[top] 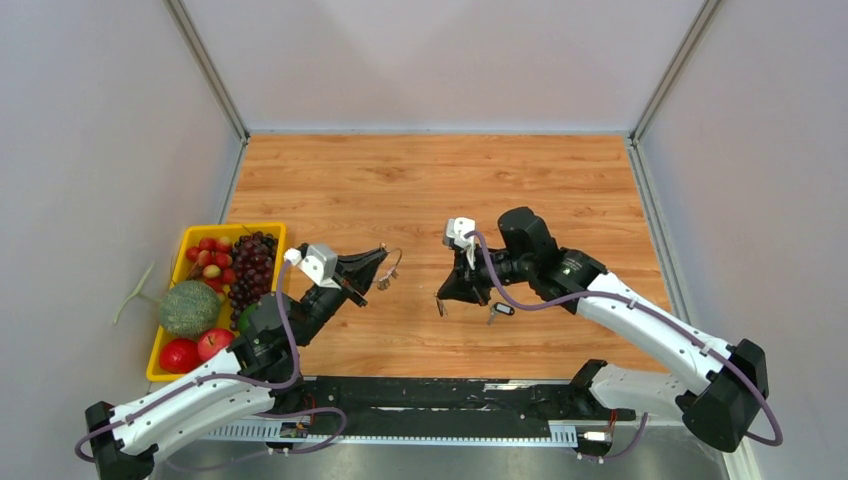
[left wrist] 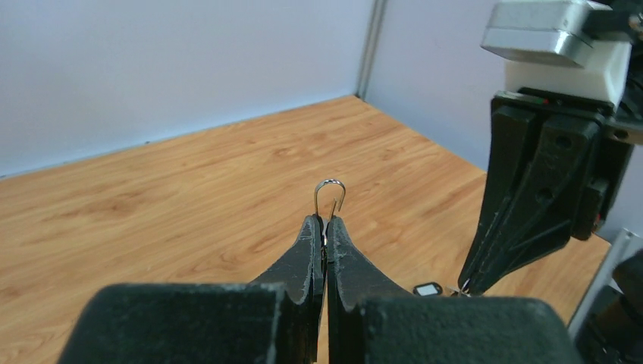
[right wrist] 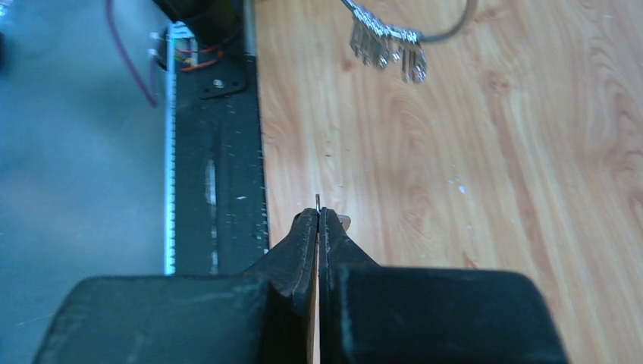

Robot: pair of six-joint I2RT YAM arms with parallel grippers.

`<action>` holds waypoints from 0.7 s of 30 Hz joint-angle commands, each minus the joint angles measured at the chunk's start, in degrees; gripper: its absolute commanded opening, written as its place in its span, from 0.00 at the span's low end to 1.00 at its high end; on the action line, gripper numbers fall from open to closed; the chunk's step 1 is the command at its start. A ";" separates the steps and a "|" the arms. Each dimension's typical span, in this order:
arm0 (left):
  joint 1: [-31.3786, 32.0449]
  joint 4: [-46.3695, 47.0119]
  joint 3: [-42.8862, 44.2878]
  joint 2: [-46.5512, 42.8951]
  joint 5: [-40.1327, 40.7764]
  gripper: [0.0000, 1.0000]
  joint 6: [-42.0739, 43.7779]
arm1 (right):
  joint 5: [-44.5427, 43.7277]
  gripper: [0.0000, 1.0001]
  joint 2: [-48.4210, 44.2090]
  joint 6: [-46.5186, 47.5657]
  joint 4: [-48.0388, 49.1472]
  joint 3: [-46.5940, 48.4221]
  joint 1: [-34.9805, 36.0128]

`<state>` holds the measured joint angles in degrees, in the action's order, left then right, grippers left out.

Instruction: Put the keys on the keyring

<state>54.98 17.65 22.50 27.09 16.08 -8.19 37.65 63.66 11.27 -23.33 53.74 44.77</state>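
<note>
My left gripper (top: 384, 256) is shut on the keyring (top: 397, 263), a thin silver wire ring held above the wooden table. A cluster of all-silver keys (top: 383, 283) hangs from it. In the left wrist view the wire's loop (left wrist: 330, 196) sticks up from the shut left gripper (left wrist: 324, 221). My right gripper (top: 441, 298) hovers to the right, shut on one of the keys; only a thin metal edge (right wrist: 317, 202) shows past the right gripper's (right wrist: 318, 213) tips. A second, black-headed key (top: 500, 310) lies on the table beside it, also seen from the left wrist as a black-headed key (left wrist: 428, 289).
A yellow tray (top: 232, 226) at the left edge holds grapes (top: 252, 266), a melon (top: 188, 307) and red apples (top: 196, 349). A black rail (top: 430, 393) runs along the near table edge. Grey walls close in the table on three sides.
</note>
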 commanded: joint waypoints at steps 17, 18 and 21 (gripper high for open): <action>-0.16 13.22 -4.19 -1.08 -21.74 0.00 5.50 | 17.58 0.00 5.34 -34.30 23.68 5.46 2.95; -0.15 13.60 -4.57 -1.23 -22.25 0.00 5.61 | 17.55 0.00 5.29 -35.63 25.35 5.23 3.08; -0.15 16.29 -5.68 -1.67 -24.59 0.00 5.96 | 16.97 0.00 5.17 -38.11 27.30 4.91 3.19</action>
<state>54.98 26.98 17.76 26.33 -3.64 -3.84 53.32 69.30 -19.92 -4.40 59.07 47.57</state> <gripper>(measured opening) 0.019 0.006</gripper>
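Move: The keyring hanging from my left fingertips has its middle about 8 cm to the left of my right hand point, 4 cm ahead and some 5 cm up. Another tagged key lies on the table about 12 cm right of my right hand, 6 cm ahead and roughly 20 cm below. From my left hand, the tagged key in my right fingers is about 10 cm to the right, 6 cm back and 10 cm lower. I bring key and ring together: my right hand, still pinching the tagged key, lifts about 8 cm while going left and back, levelling its down-slanted fingers and rolling some 20 degrees. My left hand keeps its closed grip on the keyring, draws back and right towards the key about 5 cm in all, turns clockwise and tips its fingers up a little. ##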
